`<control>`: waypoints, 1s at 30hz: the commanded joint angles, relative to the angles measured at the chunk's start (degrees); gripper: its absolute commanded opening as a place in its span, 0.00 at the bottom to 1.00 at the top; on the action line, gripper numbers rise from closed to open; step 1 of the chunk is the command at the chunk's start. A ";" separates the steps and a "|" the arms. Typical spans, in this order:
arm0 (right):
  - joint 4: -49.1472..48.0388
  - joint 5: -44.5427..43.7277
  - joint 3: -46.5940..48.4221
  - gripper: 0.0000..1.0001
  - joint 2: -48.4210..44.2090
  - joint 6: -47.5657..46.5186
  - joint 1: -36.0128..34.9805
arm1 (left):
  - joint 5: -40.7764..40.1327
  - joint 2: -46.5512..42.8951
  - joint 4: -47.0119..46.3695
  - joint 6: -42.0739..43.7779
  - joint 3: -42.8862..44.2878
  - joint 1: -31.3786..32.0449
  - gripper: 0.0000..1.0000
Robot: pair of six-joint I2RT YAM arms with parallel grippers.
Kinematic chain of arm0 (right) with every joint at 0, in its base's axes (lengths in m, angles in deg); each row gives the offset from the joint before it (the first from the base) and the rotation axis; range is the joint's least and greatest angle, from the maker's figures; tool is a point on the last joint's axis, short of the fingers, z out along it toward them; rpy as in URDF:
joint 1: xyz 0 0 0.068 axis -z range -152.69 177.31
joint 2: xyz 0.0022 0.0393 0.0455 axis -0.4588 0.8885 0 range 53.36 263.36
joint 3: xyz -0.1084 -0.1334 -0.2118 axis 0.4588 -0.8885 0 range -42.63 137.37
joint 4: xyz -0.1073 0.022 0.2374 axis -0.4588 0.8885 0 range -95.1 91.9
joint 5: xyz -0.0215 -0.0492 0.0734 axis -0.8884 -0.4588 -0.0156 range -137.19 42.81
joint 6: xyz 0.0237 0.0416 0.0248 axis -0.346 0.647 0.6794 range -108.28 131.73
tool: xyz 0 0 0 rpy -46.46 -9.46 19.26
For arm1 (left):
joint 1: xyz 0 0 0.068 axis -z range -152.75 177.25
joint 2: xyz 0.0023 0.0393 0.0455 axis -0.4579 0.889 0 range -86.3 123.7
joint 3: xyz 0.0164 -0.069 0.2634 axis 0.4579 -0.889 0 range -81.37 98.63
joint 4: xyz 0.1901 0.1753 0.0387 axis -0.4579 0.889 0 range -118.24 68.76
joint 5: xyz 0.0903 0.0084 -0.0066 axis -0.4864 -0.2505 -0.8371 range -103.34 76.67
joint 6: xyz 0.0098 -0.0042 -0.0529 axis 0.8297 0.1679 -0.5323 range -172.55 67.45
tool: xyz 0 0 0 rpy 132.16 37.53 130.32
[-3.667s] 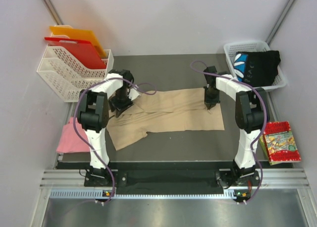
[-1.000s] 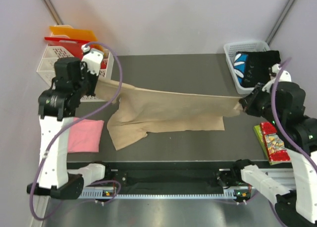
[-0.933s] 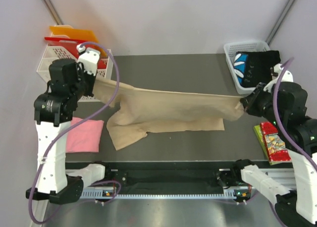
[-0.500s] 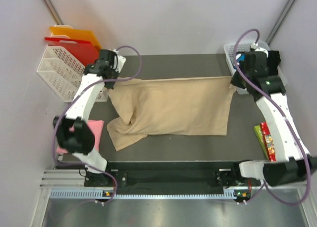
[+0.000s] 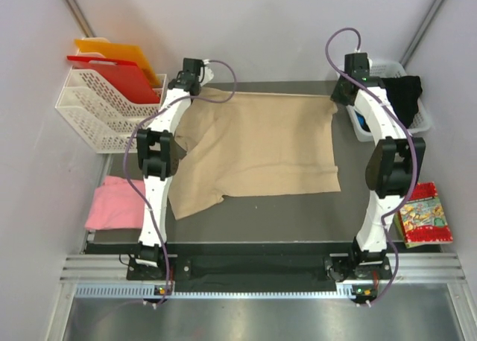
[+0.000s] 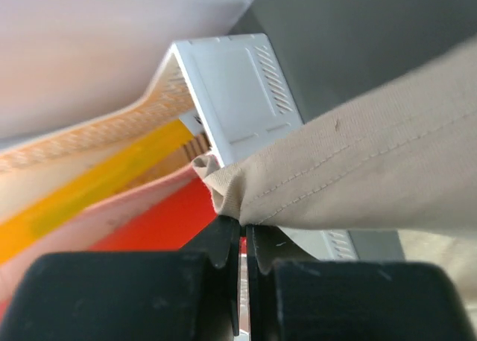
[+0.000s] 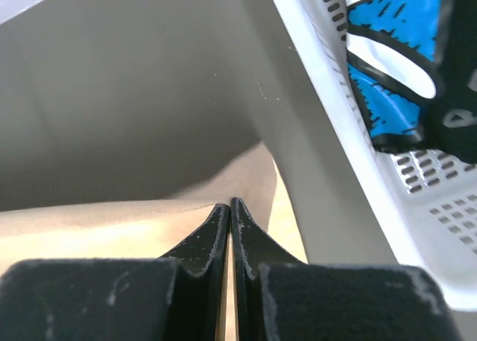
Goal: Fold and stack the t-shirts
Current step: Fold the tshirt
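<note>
The beige t-shirt [image 5: 261,147] lies spread on the dark table, its far edge near the back. My left gripper [image 5: 197,83] is shut on its far left corner; in the left wrist view the gripper [image 6: 240,223] pinches a bunched hem of the beige t-shirt [image 6: 358,170]. My right gripper [image 5: 340,95] is shut on the far right corner; in the right wrist view the gripper [image 7: 229,207] pinches the beige t-shirt [image 7: 253,179]. The pink t-shirt [image 5: 112,204] lies folded at the left table edge. The black printed t-shirt [image 5: 391,97] sits in the white basket [image 5: 358,125].
A white rack [image 5: 104,110] holding the red board [image 5: 119,77] and orange board [image 5: 119,54] stands at back left, close to my left gripper. The white basket [image 7: 335,103] is right beside my right gripper. A colourful packet [image 5: 421,214] lies at the right edge.
Both grippers have carried the beige t-shirt's far edge to the back of the table and lower. The cloth, first stretched in the air, now lies spread and flatter.
</note>
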 commanded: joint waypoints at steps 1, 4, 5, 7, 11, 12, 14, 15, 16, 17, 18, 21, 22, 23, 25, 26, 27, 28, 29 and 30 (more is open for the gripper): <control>-2.54 -2.36 5.12 0.00 1.33 -1.55 1.95 | -8.93 -0.42 -13.60 9.60 -1.85 -0.66 0.00; -2.89 -2.19 3.98 0.00 1.95 -1.73 2.04 | -11.03 0.90 -14.30 6.80 -1.94 -1.89 0.02; -2.98 -2.01 3.72 0.00 2.04 -1.82 2.04 | -11.91 1.25 -16.13 6.00 -1.77 -2.15 0.02; -3.24 -1.48 3.37 0.00 2.13 -2.08 2.12 | -15.07 1.95 -18.95 3.71 -1.33 -2.77 0.02; -3.77 -0.43 3.28 0.00 2.48 -2.17 2.30 | -17.89 0.38 -25.63 0.63 -1.50 -3.21 0.03; -3.85 0.01 3.28 0.00 2.65 -2.17 2.39 | -17.98 -0.06 -26.08 -0.33 -1.68 -3.21 0.04; -3.94 0.80 2.84 0.00 2.83 -2.17 2.65 | -17.02 -1.38 -25.48 -1.30 -2.99 -3.21 0.04; -4.12 1.41 2.49 0.00 2.74 -2.43 2.74 | -16.58 -1.82 -23.21 -2.26 -3.61 -3.12 0.04; -4.12 1.76 2.23 0.00 2.83 -2.70 2.74 | -15.97 -2.26 -21.62 -2.71 -4.40 -3.12 0.04; -4.12 2.03 1.35 0.00 2.83 -2.79 2.83 | -14.92 -3.66 -20.65 -2.97 -6.93 -3.12 0.04; -4.21 2.29 1.08 0.00 2.74 -2.87 2.91 | -13.86 -4.45 -19.59 -3.67 -8.17 -3.12 0.04; -4.12 2.91 -0.58 0.00 2.48 -2.96 4.74 | -9.03 -8.76 -13.44 -4.03 -15.11 -3.12 0.04; -4.03 2.82 -1.02 0.00 2.22 -3.31 4.85 | -7.45 -9.72 -10.73 -4.03 -16.61 -3.12 0.04; -4.03 2.74 -2.33 0.00 1.43 -3.49 4.94 | -7.00 -11.82 -10.09 -4.29 -19.75 -3.12 0.04; -4.03 2.65 -4.18 0.00 0.37 -3.58 5.02 | -5.68 -13.77 -7.65 -4.47 -22.32 -3.12 0.04; -3.94 2.56 -6.11 0.00 -0.76 -3.66 4.94 | -5.50 -15.34 -6.41 -4.99 -23.81 -3.12 0.04; -2.81 2.39 -6.82 0.00 -1.12 -3.58 4.94 | -3.94 -16.14 -4.66 -6.13 -24.18 -3.12 0.04; -2.02 2.30 -7.53 0.00 -1.39 -3.49 4.85 | -3.31 -16.67 -0.55 -6.84 -24.18 -3.12 0.04; -1.31 2.12 -9.27 0.00 -1.91 -3.49 4.68 | -2.87 -17.72 1.23 -7.45 -24.01 -3.04 0.04; -0.35 2.12 -10.42 0.00 -2.26 -3.40 4.59 | -1.65 -18.08 3.42 -8.85 -24.00 -2.78 0.04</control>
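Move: The t-shirt hangs pinched between both hands, its far edge stretched taut. The middle of its lying part is about 17 cm back, 22 cm right and 12 cm below the left hand; from the right hand it is some 9 cm back, 21 cm left and 16 cm down. The white rack is roughly level with the left hand, 18 cm to its left; the white basket sits about 10 cm ahead and 16 cm right of the right hand, 13 cm lower. Stretching first, then lowering: the left hand eases some 4 cm forward, left and up, tipping its fingers up, then turns and swings about 8 cm back and 7 cm down, fingers dipping again. The right hand creeps slightly forward and left, then sinks 5 cm, drawing back a little. Both keep pinching the t-shirt's far edge, bringing it down towards the lying cloth. ##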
